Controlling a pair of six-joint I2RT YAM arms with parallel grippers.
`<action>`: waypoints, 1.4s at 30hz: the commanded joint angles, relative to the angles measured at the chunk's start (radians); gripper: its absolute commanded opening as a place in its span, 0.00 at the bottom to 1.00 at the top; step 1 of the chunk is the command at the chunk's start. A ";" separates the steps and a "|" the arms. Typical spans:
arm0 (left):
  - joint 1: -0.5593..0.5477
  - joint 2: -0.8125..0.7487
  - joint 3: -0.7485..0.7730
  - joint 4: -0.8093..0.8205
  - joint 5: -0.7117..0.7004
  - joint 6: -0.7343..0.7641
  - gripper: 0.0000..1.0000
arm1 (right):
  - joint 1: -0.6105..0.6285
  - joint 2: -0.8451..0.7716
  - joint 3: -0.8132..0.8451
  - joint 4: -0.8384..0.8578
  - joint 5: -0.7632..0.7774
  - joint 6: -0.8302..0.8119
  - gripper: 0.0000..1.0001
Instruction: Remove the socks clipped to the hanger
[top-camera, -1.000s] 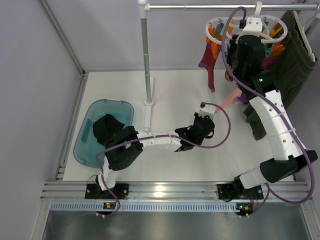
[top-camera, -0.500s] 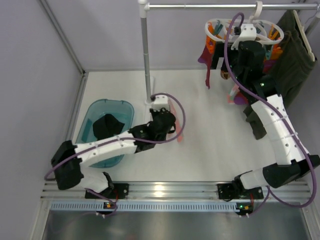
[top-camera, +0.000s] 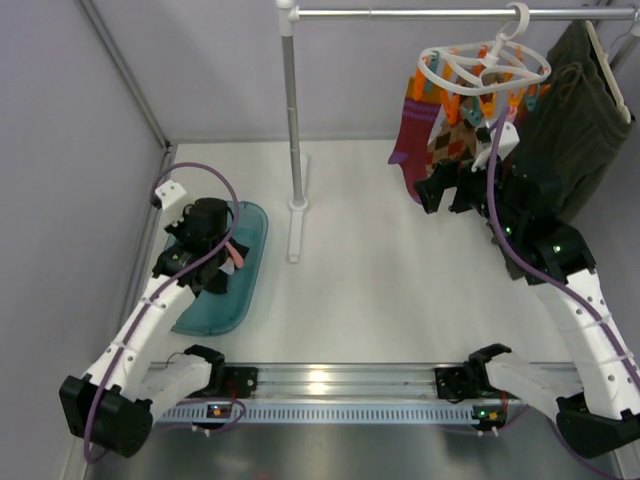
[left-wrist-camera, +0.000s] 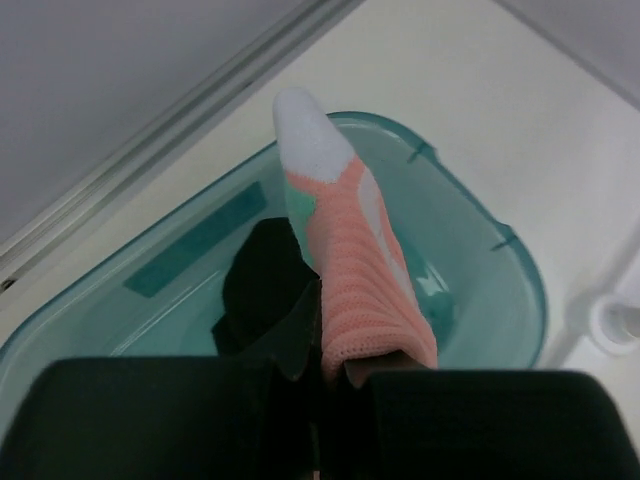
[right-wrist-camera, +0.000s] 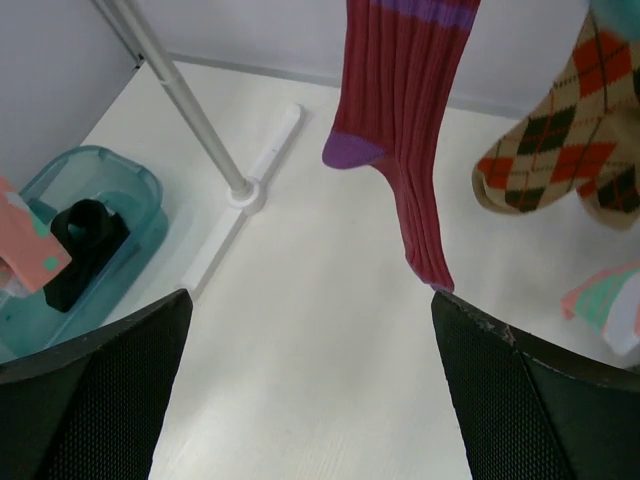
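Observation:
The white ring hanger (top-camera: 483, 68) hangs from the rod at the back right, with orange and teal clips. A maroon sock (top-camera: 408, 140) (right-wrist-camera: 405, 130) and an argyle sock (top-camera: 450, 140) (right-wrist-camera: 560, 140) dangle from it; part of a pink-and-white one (right-wrist-camera: 610, 300) shows at the right edge. My right gripper (top-camera: 447, 188) (right-wrist-camera: 310, 400) stands open just below and in front of them, holding nothing. My left gripper (top-camera: 228, 252) (left-wrist-camera: 340, 365) is shut on a pink-and-white sock (left-wrist-camera: 345, 260) above the teal bin (top-camera: 215, 295) (left-wrist-camera: 500, 240). A black sock (left-wrist-camera: 260, 290) lies in the bin.
A dark olive garment (top-camera: 580, 120) hangs right of the hanger. The rack's upright pole (top-camera: 291, 120) and its white foot (top-camera: 295, 225) stand between the bin and the hanger. Grey walls close in the left and back.
My left arm swung the pink-and-white sock from mid-table leftward to above the bin. My right gripper opened, let go at the hanger and dropped back below the clips.

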 joint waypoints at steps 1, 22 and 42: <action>0.113 0.039 -0.030 -0.066 0.111 -0.034 0.05 | -0.017 -0.089 -0.088 0.023 -0.020 0.037 0.99; -0.056 -0.150 0.108 -0.072 0.499 0.072 0.98 | -0.274 -0.149 -0.303 0.100 0.187 0.051 1.00; -0.057 -0.296 0.177 -0.051 1.263 0.216 0.98 | -0.383 0.210 -0.369 0.715 0.091 -0.045 0.57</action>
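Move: The bin that the left hand's pink sock is bound for lies right under that hand, its middle about 4 cm back, 1 cm left and 18 cm below; the pole foot stands some 15 cm ahead, 21 cm right and 23 cm below. The other pink sock hangs about 12 cm ahead of the right hand, 12 cm right and 4 cm lower. At that same height, the argyle sock hangs 11 cm ahead and 3 cm right, the maroon sock 10 cm ahead and 4 cm left. The held pink sock is let go over the bin as the left hand dips about 6 cm and opens wide; that hand then climbs some 15 cm, swinging right and back, turning clockwise. Towards the pink sock still hanging, the open right hand first backs slightly, sweeps right and down past the argyle sock, then reaches forward, its fingers beginning to close around the sock's toe end; contact isn't clear. ##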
